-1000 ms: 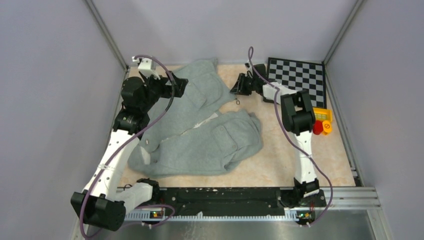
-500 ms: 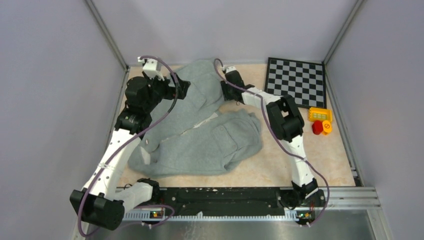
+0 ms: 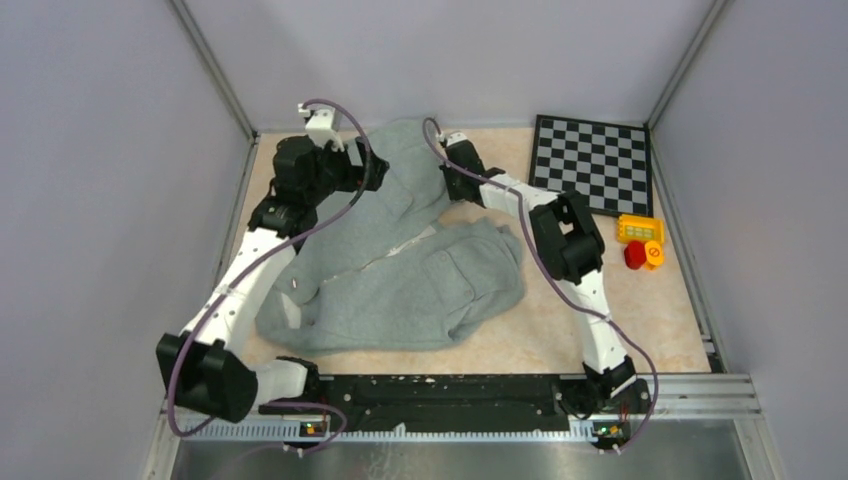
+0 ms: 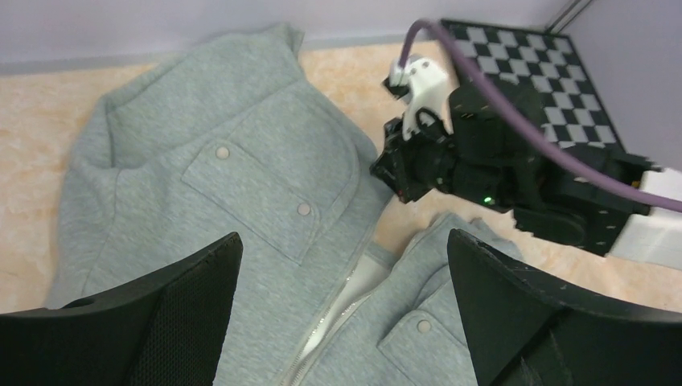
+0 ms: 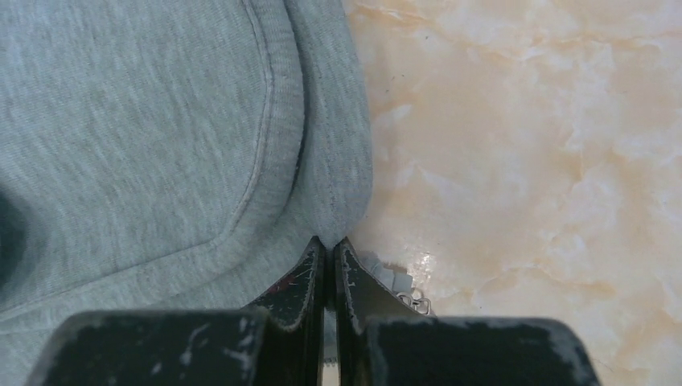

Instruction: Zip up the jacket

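Observation:
The light-grey fleece jacket lies spread on the table, front up, with its pale zipper parted. My left gripper hovers open over the upper front panel. In the left wrist view its wide-apart fingers frame the open zipper and a snap pocket. My right gripper is at the jacket's right edge. In the right wrist view it is shut on the jacket's hem, with a small metal pull lying just beside its right finger.
A black-and-white checkerboard lies at the back right. A yellow and red toy block sits by the right wall. Metal frame posts and grey walls enclose the table. The right gripper is seen close ahead in the left wrist view.
The right arm turned its gripper at the jacket's edge and its jaws closed on the fabric. The left arm came down a little over the jacket, still open.

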{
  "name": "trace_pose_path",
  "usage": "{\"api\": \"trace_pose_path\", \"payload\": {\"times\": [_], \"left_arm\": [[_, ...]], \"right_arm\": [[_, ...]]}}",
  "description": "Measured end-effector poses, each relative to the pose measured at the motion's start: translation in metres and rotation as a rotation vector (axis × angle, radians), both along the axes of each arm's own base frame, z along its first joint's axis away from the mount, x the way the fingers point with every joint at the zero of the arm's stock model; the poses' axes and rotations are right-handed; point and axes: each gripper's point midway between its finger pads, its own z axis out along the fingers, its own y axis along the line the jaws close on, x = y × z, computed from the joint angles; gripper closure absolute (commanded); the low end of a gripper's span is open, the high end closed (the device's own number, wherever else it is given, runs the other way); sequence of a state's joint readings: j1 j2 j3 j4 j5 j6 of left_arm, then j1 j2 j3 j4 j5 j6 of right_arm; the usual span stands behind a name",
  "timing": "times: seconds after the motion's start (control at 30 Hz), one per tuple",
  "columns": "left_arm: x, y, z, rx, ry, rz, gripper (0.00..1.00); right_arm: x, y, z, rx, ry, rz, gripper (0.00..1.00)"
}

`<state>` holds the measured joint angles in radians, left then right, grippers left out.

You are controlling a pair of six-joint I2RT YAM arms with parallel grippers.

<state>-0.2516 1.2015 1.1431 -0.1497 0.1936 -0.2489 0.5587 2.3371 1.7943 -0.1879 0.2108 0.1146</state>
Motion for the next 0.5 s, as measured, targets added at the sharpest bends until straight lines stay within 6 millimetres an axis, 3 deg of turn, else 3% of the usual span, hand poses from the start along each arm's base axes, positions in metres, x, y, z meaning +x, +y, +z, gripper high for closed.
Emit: {"api": "trace_pose_path", "payload": {"times": [0.13,0.27,0.37,0.5], "left_arm": [[0.024,-0.006,-0.042,0.032,0.136,-0.003,0.01],[0.035,-0.019,-0.078,0.031,0.284,-0.056,0.01],[0.039,-0.031,-0.092,-0.001,0.372,-0.103,0.01],[0.046,-0.054,-0.096,-0.078,0.456,-0.201,0.01]], "right_arm": [[0.0,0.007,0.0,0.104,0.042,0.051,1.0],[-0.007,0.011,0.0,0.207,0.097,0.109,1.0],[-0.014,0.013,0.001,0.267,0.143,0.155,1.0],[-0.028,0.018,0.003,0.316,0.204,0.219,1.0]]}}
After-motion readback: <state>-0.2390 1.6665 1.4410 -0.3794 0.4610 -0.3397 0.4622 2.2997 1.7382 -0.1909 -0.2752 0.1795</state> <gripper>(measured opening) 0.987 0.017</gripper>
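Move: The right hand already has the far panel's hem corner pinched just above the table, with the zipper pull about 2 cm back and 2 cm right of the fingertips. The near panel's hem corner lies roughly 8 cm back and 6 cm right of that hand, and the far panel's pocket 4 cm ahead and 14 cm left. From the high, open left hand, the near panel's hem corner is some 7 cm ahead, 21 cm right and 29 cm below; the zipper pull is about 12 cm ahead, 18 cm right, equally low. Keeping the far panel's corner pinched, the right hand drags it low along the table about 3 cm back and 2 cm left towards the near panel, its wrist rolling left side up, tipping down and turning a little counter-clockwise. Meanwhile the wide-open left hand drops about 10 cm towards the jacket's open hem, going forward early and then right by some 5 cm each, while its fingers tip down roughly 25 degrees; it touches nothing yet. ##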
